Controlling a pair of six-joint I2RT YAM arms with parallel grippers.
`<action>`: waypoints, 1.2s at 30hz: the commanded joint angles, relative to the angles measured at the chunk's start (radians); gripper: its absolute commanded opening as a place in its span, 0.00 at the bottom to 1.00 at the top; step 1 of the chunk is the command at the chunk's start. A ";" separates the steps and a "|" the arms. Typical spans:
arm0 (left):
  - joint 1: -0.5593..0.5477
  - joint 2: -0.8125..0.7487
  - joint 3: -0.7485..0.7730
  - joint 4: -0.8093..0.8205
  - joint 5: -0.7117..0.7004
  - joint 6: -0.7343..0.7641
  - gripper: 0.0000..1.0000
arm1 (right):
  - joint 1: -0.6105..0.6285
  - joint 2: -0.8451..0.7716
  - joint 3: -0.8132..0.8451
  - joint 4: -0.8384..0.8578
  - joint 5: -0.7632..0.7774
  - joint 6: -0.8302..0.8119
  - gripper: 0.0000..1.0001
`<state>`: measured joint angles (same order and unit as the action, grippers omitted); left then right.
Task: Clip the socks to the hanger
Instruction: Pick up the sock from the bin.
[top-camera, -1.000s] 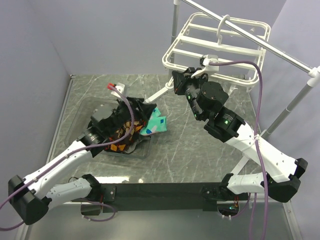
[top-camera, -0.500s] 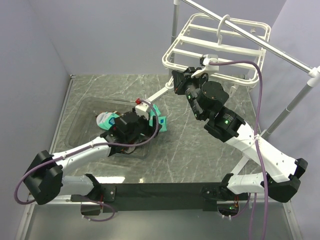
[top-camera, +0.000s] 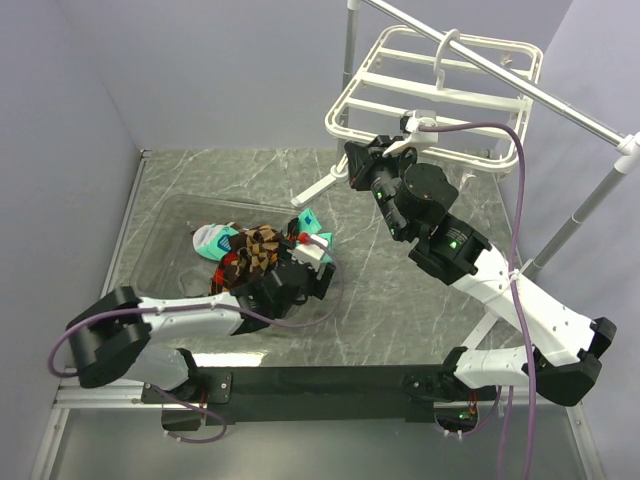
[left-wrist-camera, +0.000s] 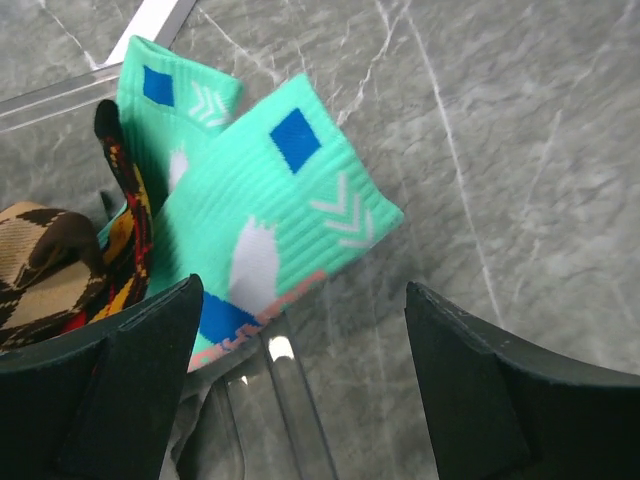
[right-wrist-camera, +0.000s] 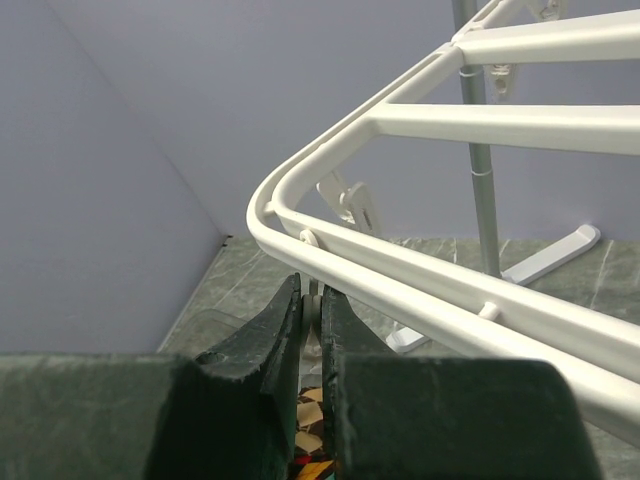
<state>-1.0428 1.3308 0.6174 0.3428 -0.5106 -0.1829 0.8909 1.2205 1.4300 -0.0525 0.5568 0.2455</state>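
Mint-green socks (left-wrist-camera: 270, 200) with blue and white marks lie over the corner of a clear tray (left-wrist-camera: 295, 400). Beside them lie argyle socks (left-wrist-camera: 50, 260). In the top view the mint socks (top-camera: 312, 222) and argyle socks (top-camera: 250, 250) are in the tray (top-camera: 165, 225). My left gripper (left-wrist-camera: 305, 292) is open just short of the mint sock's edge, holding nothing. It sits low at the tray's right end (top-camera: 305, 262). The white hanger (top-camera: 430, 90) hangs from the pole. My right gripper (right-wrist-camera: 311, 292) is shut on a small clip (right-wrist-camera: 313, 310) under the hanger's rim (right-wrist-camera: 420, 265).
A silver pole stand (top-camera: 560, 105) carries the hanger, and its upright (right-wrist-camera: 482, 200) and white foot (right-wrist-camera: 555, 255) stand behind the rim. Grey walls close in the left and back. The marble tabletop (top-camera: 400, 290) lies between the arms.
My left arm came down towards the mint sock and its jaws opened wider, uncovering the argyle socks. The right arm has not moved.
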 joint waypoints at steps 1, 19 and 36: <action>-0.043 0.076 0.056 0.088 -0.123 0.082 0.87 | -0.001 -0.024 -0.013 0.003 -0.018 0.000 0.00; -0.034 0.095 0.075 0.274 -0.077 0.079 0.01 | -0.009 -0.035 -0.017 0.005 -0.021 -0.006 0.00; 0.049 -0.285 0.080 0.237 0.264 -0.064 0.01 | -0.013 -0.044 -0.042 0.046 -0.077 0.020 0.00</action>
<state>-0.9936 1.0451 0.6182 0.5629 -0.3283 -0.2111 0.8768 1.2049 1.4113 -0.0387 0.5117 0.2535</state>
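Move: The left hand is open, its fingers slanting down and forward-right. The loose aqua sock draped at the bin's right rim is centred about 4 cm ahead and 2 cm below. The second aqua sock is some 9 cm ahead and 3 cm left; the patterned sock is roughly 13 cm left and 3 cm ahead, both slightly lower. From the right hand, still pinching the hanger's clip, the loose aqua sock is level fore-and-aft, about 5 cm left and 35 cm below. Forward, right and down by about 2 cm each, the left hand brings its open fingers around the loose aqua sock near its cuff, and they shut, pinching it. It then lifts the sock away from the bin, climbing some 15 cm quickly while drawing back a few centimetres; the wrist tilts so the fingers swing up to about level. ##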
